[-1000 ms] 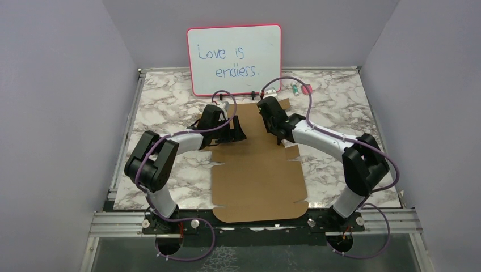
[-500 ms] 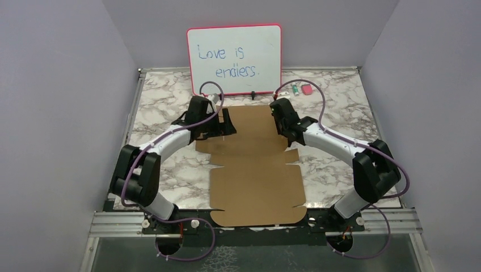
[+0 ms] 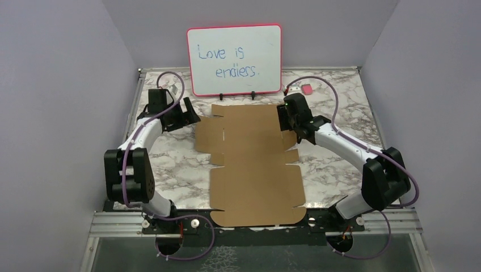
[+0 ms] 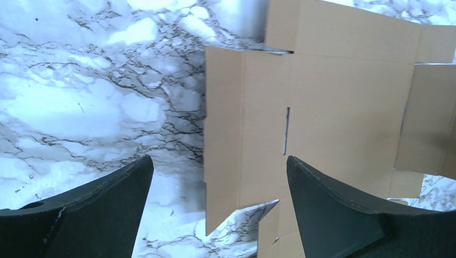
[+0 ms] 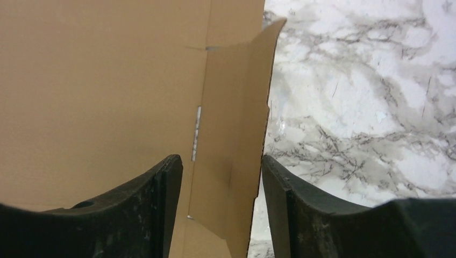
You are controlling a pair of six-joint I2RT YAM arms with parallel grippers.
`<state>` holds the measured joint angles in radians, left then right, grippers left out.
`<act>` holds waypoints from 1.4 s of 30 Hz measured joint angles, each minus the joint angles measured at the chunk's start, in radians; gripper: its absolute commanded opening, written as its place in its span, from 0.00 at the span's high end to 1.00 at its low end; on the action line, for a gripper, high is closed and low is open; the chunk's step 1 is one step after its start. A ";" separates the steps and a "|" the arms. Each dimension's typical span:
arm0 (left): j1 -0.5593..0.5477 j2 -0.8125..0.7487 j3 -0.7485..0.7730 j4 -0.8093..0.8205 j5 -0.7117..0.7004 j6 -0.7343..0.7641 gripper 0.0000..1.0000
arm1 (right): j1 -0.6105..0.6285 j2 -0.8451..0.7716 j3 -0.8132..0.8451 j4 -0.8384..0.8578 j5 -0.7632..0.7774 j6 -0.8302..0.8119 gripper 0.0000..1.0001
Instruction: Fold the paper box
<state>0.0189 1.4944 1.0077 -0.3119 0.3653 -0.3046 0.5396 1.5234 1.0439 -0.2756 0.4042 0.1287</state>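
Note:
The paper box [image 3: 255,164] is a flat brown die-cut sheet lying open on the marble table, with its flaps spread at the far end. My left gripper [image 3: 190,116] hangs open just off the sheet's far left flap. In the left wrist view the left gripper [image 4: 219,161] straddles that flap's edge [image 4: 226,134] from above without touching it. My right gripper [image 3: 290,127] is over the far right flap. In the right wrist view the right gripper [image 5: 220,161] is open, and the slightly raised flap [image 5: 236,118] runs between the fingers, gripped by neither.
A pink-framed whiteboard [image 3: 234,59] with writing stands at the back edge, just behind the sheet. A small pink object [image 3: 307,89] lies at the back right. Lilac walls close in both sides. A metal rail [image 3: 113,224] runs along the near edge.
Both arms swung outward from the middle of the sheet, the left one far to the left. The far left flap now lies spread out, the far right one still partly raised. The right jaws widened.

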 measured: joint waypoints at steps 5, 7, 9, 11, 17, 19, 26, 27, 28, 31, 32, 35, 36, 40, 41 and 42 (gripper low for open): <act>0.034 0.127 0.057 -0.021 0.073 0.012 0.08 | -0.049 -0.042 0.000 0.046 -0.088 -0.036 0.21; 0.033 0.167 0.079 -0.029 0.103 0.016 0.13 | -0.070 -0.042 0.002 0.055 -0.133 -0.055 0.18; 0.032 0.196 0.098 -0.033 0.124 0.021 0.19 | -0.085 -0.042 0.002 0.058 -0.169 -0.072 0.16; 0.032 0.221 0.119 -0.036 0.140 0.027 0.25 | -0.091 -0.036 0.010 0.060 -0.202 -0.085 0.16; 0.032 0.319 0.179 -0.038 0.195 0.042 0.43 | -0.092 0.012 0.036 0.096 -0.292 -0.114 0.14; 0.032 0.356 0.197 -0.042 0.211 0.045 0.48 | -0.092 0.028 0.036 0.108 -0.319 -0.126 0.14; 0.032 0.438 0.242 -0.050 0.267 0.065 0.81 | -0.092 0.102 0.070 0.141 -0.429 -0.157 0.12; 0.032 0.442 0.244 -0.050 0.274 0.067 0.85 | -0.092 0.109 0.073 0.145 -0.445 -0.162 0.12; 0.032 0.444 0.245 -0.050 0.280 0.073 0.88 | -0.093 0.118 0.079 0.148 -0.462 -0.169 0.12; 0.031 0.443 0.245 -0.051 0.294 0.091 0.96 | -0.098 0.152 0.103 0.153 -0.513 -0.195 0.12; 0.031 0.443 0.245 -0.051 0.297 0.098 0.97 | -0.101 0.163 0.113 0.153 -0.533 -0.205 0.12; 0.028 0.425 0.242 -0.054 0.300 0.115 0.99 | -0.114 0.189 0.138 0.151 -0.614 -0.246 0.11; 0.026 0.415 0.240 -0.055 0.300 0.121 1.00 | -0.120 0.196 0.150 0.147 -0.645 -0.264 0.11; 0.023 0.336 0.227 -0.056 0.297 0.151 1.00 | -0.143 0.244 0.243 0.106 -0.761 -0.336 0.11; 0.022 0.313 0.225 -0.056 0.296 0.159 1.00 | -0.149 0.262 0.280 0.087 -0.787 -0.356 0.11; 0.020 0.294 0.223 -0.055 0.295 0.166 1.00 | -0.154 0.282 0.317 0.068 -0.809 -0.374 0.11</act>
<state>0.0391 1.7882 1.2304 -0.3668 0.6601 -0.1383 0.3855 1.8057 1.3613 -0.2073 -0.4053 -0.2451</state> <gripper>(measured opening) 0.007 0.891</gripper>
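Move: The left flap's outer edge lies about 2 cm ahead of the left hand, 3 cm to its right and 7 below; the far-left tab some 11 cm ahead and 12 right, the main panel's middle 2 ahead and 26 right. The right flap stands loose between the right hand's fingers, its middle 1 cm ahead, 1 right, 4 lower. The far strip's middle is 10 cm ahead of that hand and 11 left, 8 lower. Down about 7 cm, slightly forward and right, the left hand sinks to the left flap's outer edge, closes its wide-open fingers to pinch it, then rises 5 cm, turning clockwise. The right hand opens fully and lifts clear of the right flap, then swings left and forward over the panel towards the far strip's middle, turning some 40 degrees counter-clockwise. ##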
